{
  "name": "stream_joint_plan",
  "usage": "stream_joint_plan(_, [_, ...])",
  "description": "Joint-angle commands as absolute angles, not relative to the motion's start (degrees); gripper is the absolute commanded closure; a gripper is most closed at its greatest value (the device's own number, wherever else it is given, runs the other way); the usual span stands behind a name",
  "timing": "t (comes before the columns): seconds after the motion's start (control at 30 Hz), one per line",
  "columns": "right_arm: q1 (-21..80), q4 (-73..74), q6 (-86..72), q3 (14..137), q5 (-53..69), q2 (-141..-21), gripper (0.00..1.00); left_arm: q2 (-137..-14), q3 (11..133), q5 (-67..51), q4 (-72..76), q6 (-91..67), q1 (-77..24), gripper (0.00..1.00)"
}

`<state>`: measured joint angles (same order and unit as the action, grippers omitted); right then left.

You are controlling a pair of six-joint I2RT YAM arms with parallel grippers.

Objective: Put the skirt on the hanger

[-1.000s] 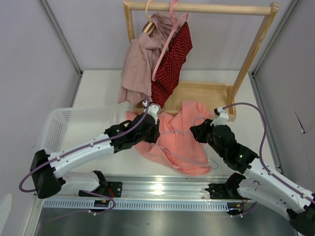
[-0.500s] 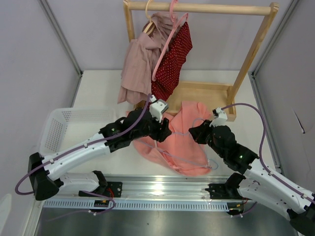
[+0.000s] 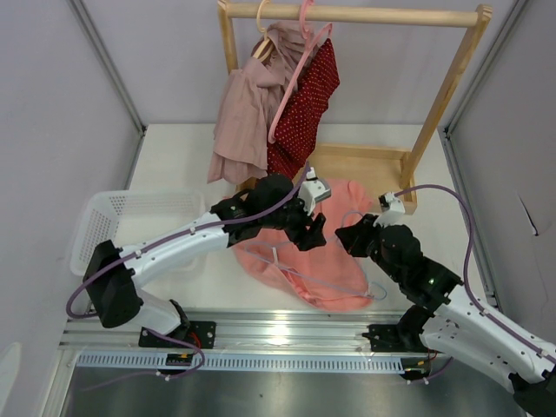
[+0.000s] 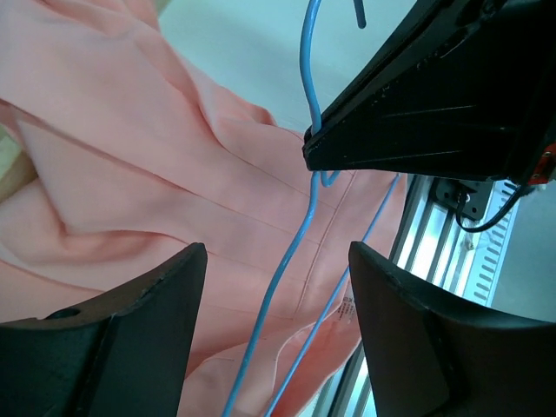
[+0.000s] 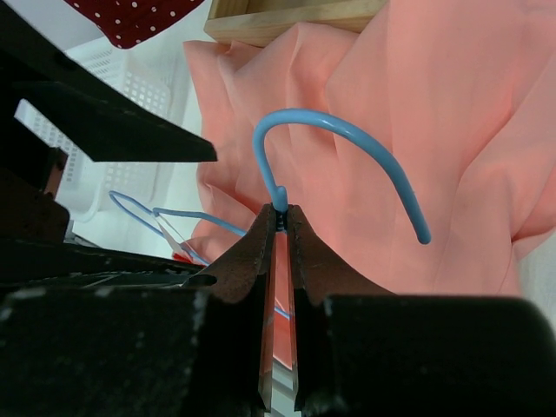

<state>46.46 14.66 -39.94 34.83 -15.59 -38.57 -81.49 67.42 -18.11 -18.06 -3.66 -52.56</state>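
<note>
The salmon-pink skirt (image 3: 334, 291) lies crumpled on the table in front of the rack's base. It fills the left wrist view (image 4: 130, 156) and the background of the right wrist view (image 5: 434, 130). The thin light-blue hanger (image 3: 304, 271) is held above it. My right gripper (image 3: 349, 236) is shut on the hanger's neck just below the hook (image 5: 347, 135), its fingertips (image 5: 280, 213) pinched together on the wire. My left gripper (image 3: 314, 236) hovers open over the skirt close beside the right one. The hanger's two wires (image 4: 295, 234) run under the gap between its fingers (image 4: 276, 261), which hold nothing.
A wooden rack (image 3: 365, 15) stands at the back, carrying a mauve-pink garment (image 3: 243, 113) and a dark red dotted garment (image 3: 304, 113) on a pink hanger (image 3: 295, 78). A white basket (image 3: 113, 221) sits at the left. A metal rail (image 3: 287, 334) runs along the near edge.
My left arm has swung right across the skirt, from its left edge to beside the right gripper, and its jaws have opened. The right gripper has stayed put on the hanger.
</note>
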Motion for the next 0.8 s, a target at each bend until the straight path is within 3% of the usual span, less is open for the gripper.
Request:
stream_joint_plan(0.0, [46.93,13.89,-39.11,36.47,-16.08,-37.44,1.00,-83.58,70.93,-23.72,-18.36,-0.18,-52.12,0.28])
stream_joint_plan(0.27, [46.85,13.80,-39.20,36.56,-16.08,-37.44,1.00,-84.99,68.73,-29.70,-16.35,-1.14,-51.94,0.28])
stream_joint_plan(0.57, [46.93,14.06,-39.02,37.18,-16.26,-37.71,1.00,-86.83,67.94,-30.15,-14.68,-1.49,-51.94,0.37])
stream_joint_plan(0.77, [46.85,14.50,-38.94,37.70,-16.26,-37.62,1.00,-88.50,68.47,-30.15,-13.98,-1.67,-51.94,0.57])
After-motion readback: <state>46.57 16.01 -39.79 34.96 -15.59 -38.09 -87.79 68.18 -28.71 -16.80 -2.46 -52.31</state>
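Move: Between the two hands, the near end of the hanger's left shoulder lies about 3 cm to the left hand's right, 2 cm back and some 3 cm below. The hanger's neck, pinched in the right fingers, is roughly 5 cm to its right, 1 cm back and 1 cm lower. The skirt's middle is some 12 cm below, 3 cm ahead and 2 cm left. From the right hand, that shoulder spot is about 2 cm left, 1 cm back and 2 cm below. No contact by the left fingers can be made out; they come in around the blue wire just beside the right fingers, which keep their pinch on the hanger's neck and hold almost still. The left hand travels about 4 cm in all, down, back and to the right, turning some 10 degrees clockwise, then narrows its wide-open fingers by about a third while still sinking. ##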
